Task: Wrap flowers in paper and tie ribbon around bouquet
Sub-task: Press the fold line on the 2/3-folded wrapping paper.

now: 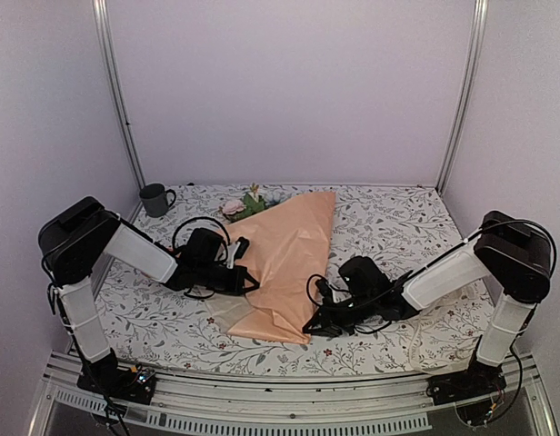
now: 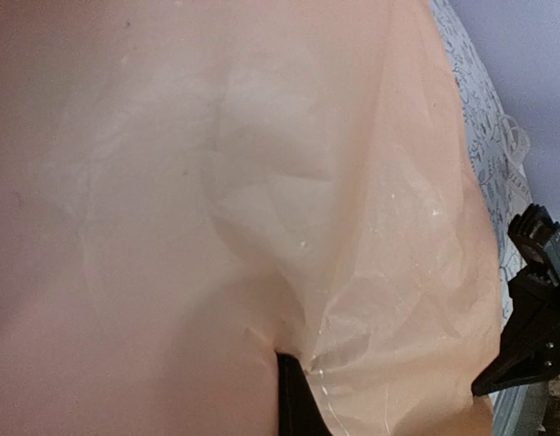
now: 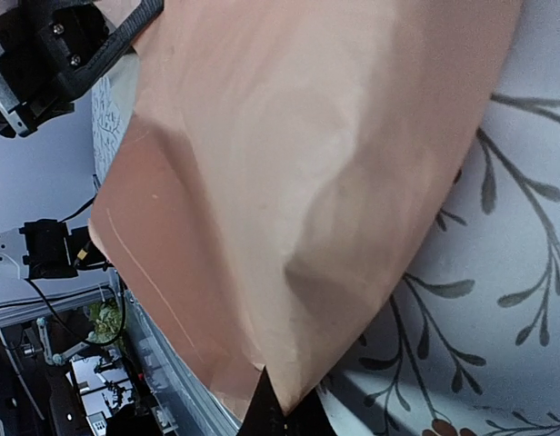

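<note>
The peach-orange paper [image 1: 289,259] lies folded down the middle of the table, over the flowers [image 1: 246,205]. Only pink, yellow and pale blooms stick out at its far end. My left gripper [image 1: 250,278] is shut on the paper's left edge. In the left wrist view the sheet [image 2: 225,182] fills the frame, pinched at the left gripper [image 2: 285,360]. My right gripper [image 1: 311,325] is shut on the paper's near corner, and the right wrist view shows that corner [image 3: 298,227] clamped in the right gripper [image 3: 282,400]. A cream-white strip, apparently the ribbon [image 1: 415,351], lies near the right arm.
A dark grey mug [image 1: 155,199] stands at the far left corner. The leaf-patterned tablecloth [image 1: 398,227] covers the table. Walls and metal posts close in the back and sides. The table's front rail [image 1: 262,400] runs along the near edge, by both arm bases.
</note>
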{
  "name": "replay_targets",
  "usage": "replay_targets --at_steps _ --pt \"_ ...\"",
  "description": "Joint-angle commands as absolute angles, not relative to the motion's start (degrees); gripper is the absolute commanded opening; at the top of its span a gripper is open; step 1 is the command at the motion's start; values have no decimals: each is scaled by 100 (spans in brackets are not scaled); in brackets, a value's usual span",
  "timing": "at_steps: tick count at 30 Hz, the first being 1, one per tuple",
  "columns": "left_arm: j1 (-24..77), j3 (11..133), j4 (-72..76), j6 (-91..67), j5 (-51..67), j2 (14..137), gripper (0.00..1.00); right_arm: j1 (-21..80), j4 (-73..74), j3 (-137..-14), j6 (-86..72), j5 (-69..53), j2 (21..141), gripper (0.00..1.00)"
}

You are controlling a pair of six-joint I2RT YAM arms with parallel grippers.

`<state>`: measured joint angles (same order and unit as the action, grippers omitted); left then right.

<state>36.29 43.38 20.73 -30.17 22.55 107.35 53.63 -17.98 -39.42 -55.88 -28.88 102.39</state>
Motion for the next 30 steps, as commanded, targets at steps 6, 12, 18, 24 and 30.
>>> replay_targets --at_steps 6,12,18,24,30 --pt "3795 4223 2097 -2870 2607 10882 0 5325 -1806 -3008 -5703 -2800 9637 0" --pt "4187 4289 2219 -2831 3036 10882 0 5323 -1329 -2287 -5629 -2601 8701 0" --pt "4301 4250 2339 -2889 3175 11011 0 5364 -889 -2213 -5091 -2695 8172 19" --pt "4247 4397 2150 -2701 2988 10957 0 5370 903 -3111 -4173 -1755 7958 39" --pt "4196 4349 2298 -2672 2904 10885 0 5933 1883 -4292 -3520 -480 7942 46"
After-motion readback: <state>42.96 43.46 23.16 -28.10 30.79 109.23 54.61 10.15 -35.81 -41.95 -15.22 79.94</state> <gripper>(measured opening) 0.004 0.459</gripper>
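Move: Both shut grippers already have the wrapping paper at their tips, the right one at its near right corner. That corner lies about 14 cm right and 13 cm back of the left hand, the flower heads some 29 cm ahead and 2 cm left of it. From the right hand, the near left paper corner is about 20 cm left and 1 cm back, the front rail roughly 12 cm straight back, and the ribbon some 30 cm right, level with it. Drag the wrapping paper back and to the right with both hands together, keeping the left gripper shut on it for about 6 cm back and 5 cm right, turning some 15 degrees clockwise, then hold there. Take the right corner about 8 cm right and 5 cm back towards the front rail, then open the right fingers about halfway, let go, and lift 3 cm while easing forward. ##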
